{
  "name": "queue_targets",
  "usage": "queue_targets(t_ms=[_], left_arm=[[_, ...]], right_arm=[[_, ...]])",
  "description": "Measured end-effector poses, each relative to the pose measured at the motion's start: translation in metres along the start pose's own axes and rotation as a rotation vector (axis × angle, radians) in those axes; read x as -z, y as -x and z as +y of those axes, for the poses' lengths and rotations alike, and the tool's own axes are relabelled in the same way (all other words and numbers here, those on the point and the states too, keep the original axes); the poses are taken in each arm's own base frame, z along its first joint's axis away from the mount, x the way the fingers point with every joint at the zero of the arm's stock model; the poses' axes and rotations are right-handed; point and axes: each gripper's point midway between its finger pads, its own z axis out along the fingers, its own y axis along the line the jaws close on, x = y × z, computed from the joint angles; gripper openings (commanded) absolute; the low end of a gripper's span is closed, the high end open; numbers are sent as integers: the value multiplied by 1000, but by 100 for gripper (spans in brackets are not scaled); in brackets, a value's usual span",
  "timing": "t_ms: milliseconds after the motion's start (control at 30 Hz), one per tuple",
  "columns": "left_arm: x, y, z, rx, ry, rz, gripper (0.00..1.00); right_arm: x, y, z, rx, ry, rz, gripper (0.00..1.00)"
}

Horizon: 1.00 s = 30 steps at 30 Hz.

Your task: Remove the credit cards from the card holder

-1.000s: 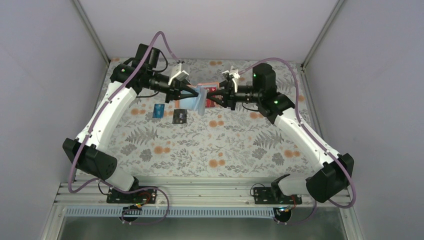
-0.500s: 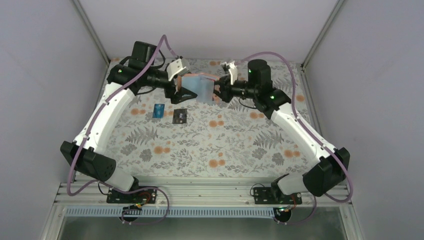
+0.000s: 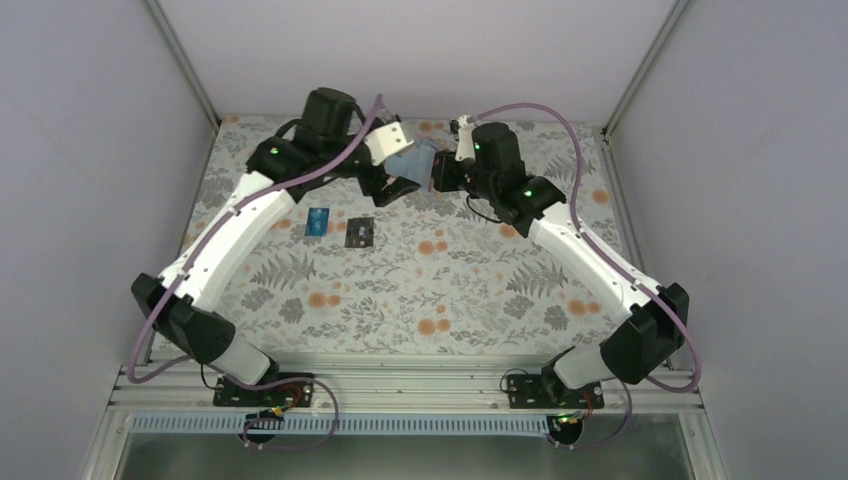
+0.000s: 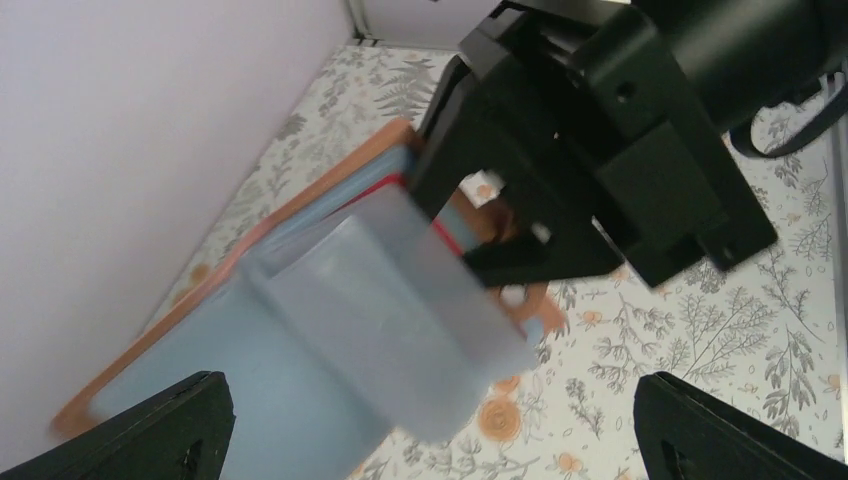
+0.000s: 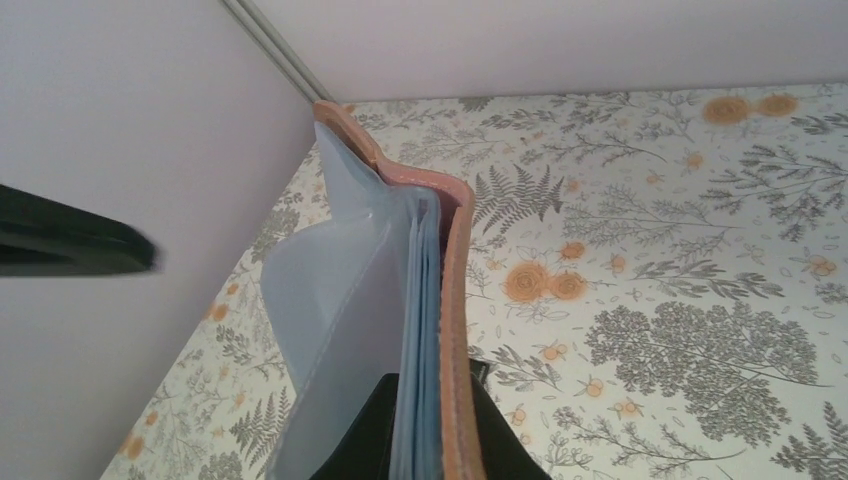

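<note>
The card holder [image 3: 412, 160], tan-brown outside and light blue inside, hangs half open above the far middle of the table. My right gripper [image 3: 437, 176] is shut on one leaf of it; in the right wrist view the holder [image 5: 455, 260] stands edge-on between the black fingers [image 5: 375, 430]. My left gripper [image 4: 430, 440] is open, its fingertips wide apart on either side of the holder's blue flap [image 4: 400, 320], not touching it. A thin red card edge [image 4: 446, 237] shows in a pocket. A blue card [image 3: 318, 221] and a black card [image 3: 359, 232] lie flat on the table.
The table carries a floral cloth [image 3: 440, 290]. White walls stand close behind and to the sides, with the back wall [image 3: 430, 60] just beyond both grippers. The two cards lie left of centre, in front of the left gripper.
The left gripper has opened and let go of the holder. The right gripper has shut on the holder and carried it down and back. Both arms moved toward the back wall.
</note>
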Motion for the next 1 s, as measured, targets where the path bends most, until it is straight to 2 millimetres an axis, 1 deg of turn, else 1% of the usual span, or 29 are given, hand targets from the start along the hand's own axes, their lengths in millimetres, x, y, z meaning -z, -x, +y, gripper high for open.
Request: queue_targets(t_ms=[33, 100, 200, 267, 367, 500, 600, 667, 700, 767, 800, 867, 933, 1000], left_arm=[[-8, 2, -4, -2, -8, 6, 100], [-22, 0, -4, 14, -4, 25, 100], [-39, -9, 10, 53, 35, 63, 100], [-45, -17, 18, 74, 67, 92, 100], [-47, -24, 28, 78, 120, 122, 100], [-39, -28, 43, 61, 210, 142, 100], [-24, -34, 57, 61, 278, 142, 100], [-8, -42, 73, 76, 329, 145, 100], [2, -49, 86, 90, 361, 145, 100], [23, -65, 112, 128, 431, 151, 100], [35, -76, 127, 155, 463, 157, 100], [51, -97, 147, 200, 503, 172, 100], [64, -117, 160, 245, 521, 184, 100], [76, -129, 169, 275, 535, 184, 100]], right_arm=[[0, 0, 1, -7, 2, 1, 4], [-1, -1, 5, -14, 11, 2, 4], [-3, -3, 13, -24, 31, 8, 4], [-6, -4, 17, -25, 43, 13, 4], [-9, -5, 18, -25, 53, 18, 4], [-9, -4, 22, -21, 73, 20, 4], [-8, -5, 24, -15, 89, 28, 4], [-6, -5, 25, -10, 108, 31, 4], [-4, -5, 28, -3, 126, 33, 4], [1, -3, 31, 10, 161, 36, 4], [4, -1, 34, 18, 180, 33, 4], [8, 2, 34, 26, 203, 28, 4], [12, 4, 30, 24, 207, 26, 4], [12, 6, 21, 16, 183, 19, 4]])
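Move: The card holder, pinched by the right gripper, has its middle about 6 cm ahead, 4 cm right and 3 cm below the open left gripper, and some 3 cm ahead and 4 cm left of the right one. The right fingertips are roughly 5 cm ahead and 8 cm right of the left gripper. On the table, some 33 cm beneath it, the black card lies 5 cm ahead and 11 cm left, and the blue card about 8 cm ahead and 21 cm left. Dip the left gripper, fingers wide open, about 4 cm down and forward with a slight drift right across the holder's loose sleeves. Then swing it out left some 20 cm and on forward, away from the holder, turning about 35 degrees counter-clockwise. Keep the right gripper's pinch on the holder; let it drift 2 cm left, then ease back and up a little. ##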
